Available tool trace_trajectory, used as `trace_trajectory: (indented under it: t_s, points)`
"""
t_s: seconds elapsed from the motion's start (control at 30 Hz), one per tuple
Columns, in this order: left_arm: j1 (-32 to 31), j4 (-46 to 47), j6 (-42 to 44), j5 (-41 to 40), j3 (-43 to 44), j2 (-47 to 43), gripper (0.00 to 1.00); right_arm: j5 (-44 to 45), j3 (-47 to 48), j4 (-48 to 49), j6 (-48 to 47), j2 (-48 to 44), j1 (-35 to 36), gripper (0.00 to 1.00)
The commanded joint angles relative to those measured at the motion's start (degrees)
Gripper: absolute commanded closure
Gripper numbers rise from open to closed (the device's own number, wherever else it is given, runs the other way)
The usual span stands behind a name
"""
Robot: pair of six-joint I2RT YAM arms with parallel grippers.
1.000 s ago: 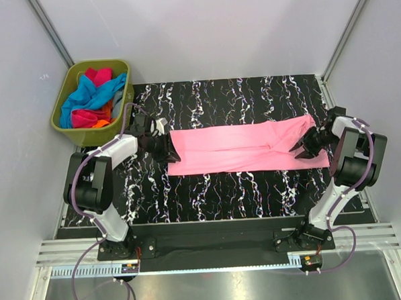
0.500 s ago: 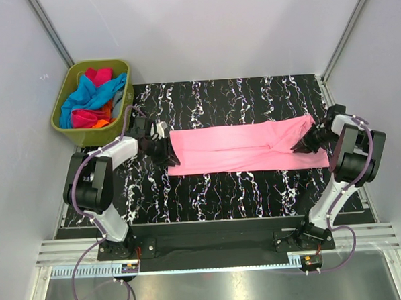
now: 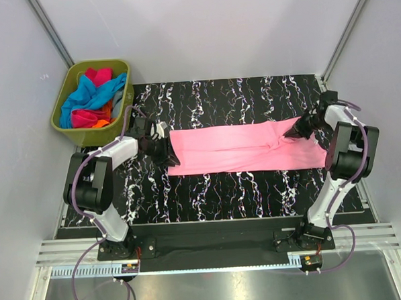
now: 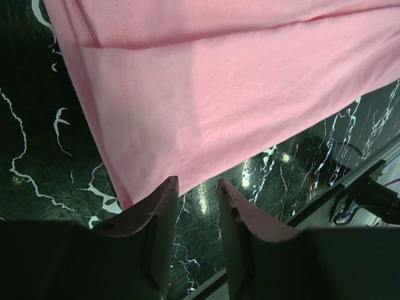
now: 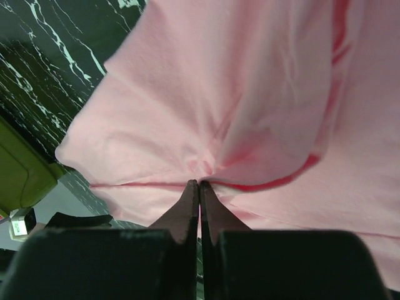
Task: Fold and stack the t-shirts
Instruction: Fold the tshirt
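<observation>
A light pink t-shirt lies folded into a long band across the black marbled mat. My left gripper stands open at the band's left end. In the left wrist view its fingertips sit at the near corner of the pink cloth, with only mat between them. My right gripper is at the far right corner of the band. In the right wrist view it is shut on the pink cloth, which puckers and bunches at the tips. More t-shirts in blue, magenta and orange fill the bin.
An olive-green plastic bin stands off the mat's far left corner. Grey walls close in the back and both sides. Bare mat runs along the near side of the pink band, in front of the arm bases.
My right gripper has shut on the pink cloth and shifted toward the far right corner of the band. The left gripper has not moved and stays open.
</observation>
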Motion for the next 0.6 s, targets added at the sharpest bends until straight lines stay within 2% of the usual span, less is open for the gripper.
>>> trace_trajectory:
  t_s: [0.0,0.57]
  points:
    - [0.19,0.95,0.74,-0.02,0.43,-1.34,0.63,-1.92,3.65,0.60,1.85,2.64,1.22,1.00]
    - [0.19,0.87,0.56,-0.90,-0.36,-1.16,0.63,-3.42,14.99,-1.69,1.50,11.17,5.00,1.00]
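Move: The pinched fold of the t-shirt's right part is held some 3 cm above the table in the right gripper. The t-shirt's far edge, where that fold is headed, lies about 6 cm ahead and 2 cm left of this hand; the bunched crease is 2 cm back and 6 cm left, the t-shirt's right end 7 cm back and 13 cm right. From the left hand that stretch of far edge lies roughly 16 cm ahead and 39 cm right. Keep the right fingers shut on the pink cloth and draw the pinched fold forward towards the t-shirt's far edge, about 5 cm in all, easing a little to the left at the start and again at the end. Let the hand sink about 1 cm on the way, with the wrist hardly turning. ##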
